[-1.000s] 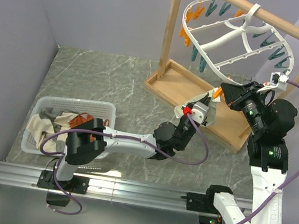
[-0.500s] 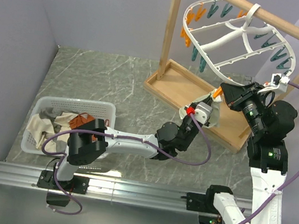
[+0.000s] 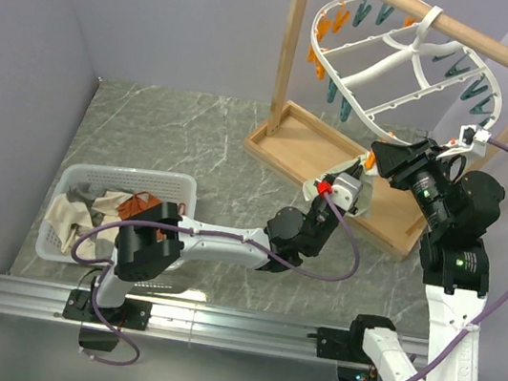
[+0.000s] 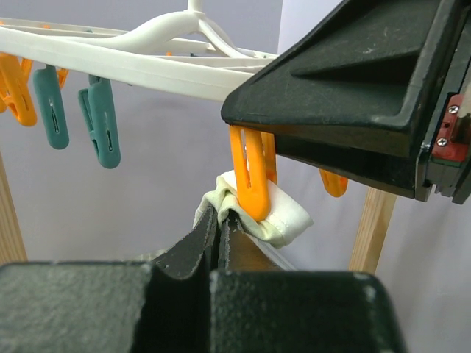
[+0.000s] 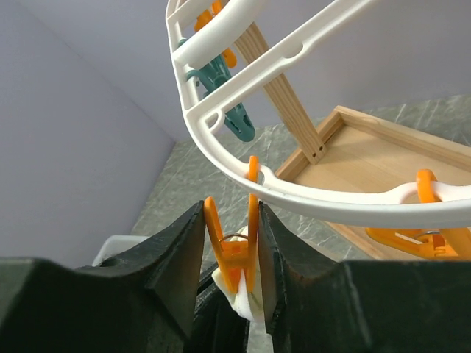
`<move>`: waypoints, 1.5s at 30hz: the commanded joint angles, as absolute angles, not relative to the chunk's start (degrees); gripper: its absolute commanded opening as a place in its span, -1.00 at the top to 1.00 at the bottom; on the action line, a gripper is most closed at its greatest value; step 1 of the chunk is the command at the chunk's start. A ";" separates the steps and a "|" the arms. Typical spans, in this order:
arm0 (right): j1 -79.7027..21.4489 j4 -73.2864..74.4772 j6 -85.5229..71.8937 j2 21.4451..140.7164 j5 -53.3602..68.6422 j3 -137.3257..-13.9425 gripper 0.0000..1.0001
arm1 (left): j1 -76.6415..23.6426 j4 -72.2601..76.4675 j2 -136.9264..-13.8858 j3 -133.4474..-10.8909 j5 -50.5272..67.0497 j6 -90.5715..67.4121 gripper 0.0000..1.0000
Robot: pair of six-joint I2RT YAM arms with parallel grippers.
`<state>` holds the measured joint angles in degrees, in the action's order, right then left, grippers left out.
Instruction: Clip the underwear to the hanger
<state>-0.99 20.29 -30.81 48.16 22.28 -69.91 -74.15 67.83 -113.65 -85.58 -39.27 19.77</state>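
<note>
The white oval hanger (image 3: 392, 53) hangs by its hook from the wooden frame, and its rim (image 5: 221, 147) crosses the right wrist view. A fold of the pale cream underwear (image 4: 283, 220) is pinched in my left gripper (image 4: 223, 213), which is shut on it just below the rim. An orange clothespin (image 5: 234, 250) hanging from the rim has its tips closed on that fold (image 5: 246, 305). My right gripper (image 5: 229, 209) stands round the clothespin's two spread handles, one finger touching each. From above, both grippers meet under the hanger's near edge, the left (image 3: 350, 182) below the right (image 3: 375, 157).
The wooden stand's base tray (image 3: 336, 160) lies under the hanger, and its upright post (image 3: 290, 51) is on the left. Teal clothespins (image 4: 99, 121) hang further along the rim. A white basket (image 3: 178, 183) holding cloths sits at the left by the left arm's base.
The left wrist has shifted slightly to the right. The right gripper has opened a little.
</note>
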 commanded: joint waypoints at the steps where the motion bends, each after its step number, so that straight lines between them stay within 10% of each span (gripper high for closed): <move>1: -1.58 22.50 -30.59 47.28 24.61 -69.87 0.19 | -74.71 69.17 -114.26 -88.50 -38.50 18.89 0.99; 14: -1.58 22.59 -30.32 46.93 24.17 -70.49 -0.15 | -74.71 68.56 -114.35 -88.15 -38.58 18.55 0.99; 30: -1.49 27.24 -25.76 47.28 21.01 -73.04 -0.26 | -75.41 53.20 -103.98 -77.53 -31.22 8.46 -0.26; 45: -1.05 32.42 -18.11 47.81 20.47 -74.18 -0.29 | -59.79 16.62 -81.30 -63.81 11.39 -16.77 -0.66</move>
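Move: The left hand still pinches the underwear's waistband corner; the orange clip that bites it sits some 3 cm above its fingertips, about 1 cm ahead and 1 cm right. The right fingers straddle that clip, its middle roughly 1 cm ahead, 1 cm left and 1 cm below. From the right hand, the hanger rim is about 2 cm ahead, 1 cm left and 2 cm up, a teal clip 8 cm ahead and 7 cm left, level, and a second orange clip 8 cm right, 1 cm ahead and 1 cm below. The left fingers, at first shut on the waistband, let it go and spread wide; the hand sinks about 5 cm, draws back from the clip and then swings left, turning some 30 degrees clockwise and tipping down. The right fingers open wider and come free of the clip's handles as that hand sinks about 3 cm below the rim, rolling slightly left side down. ##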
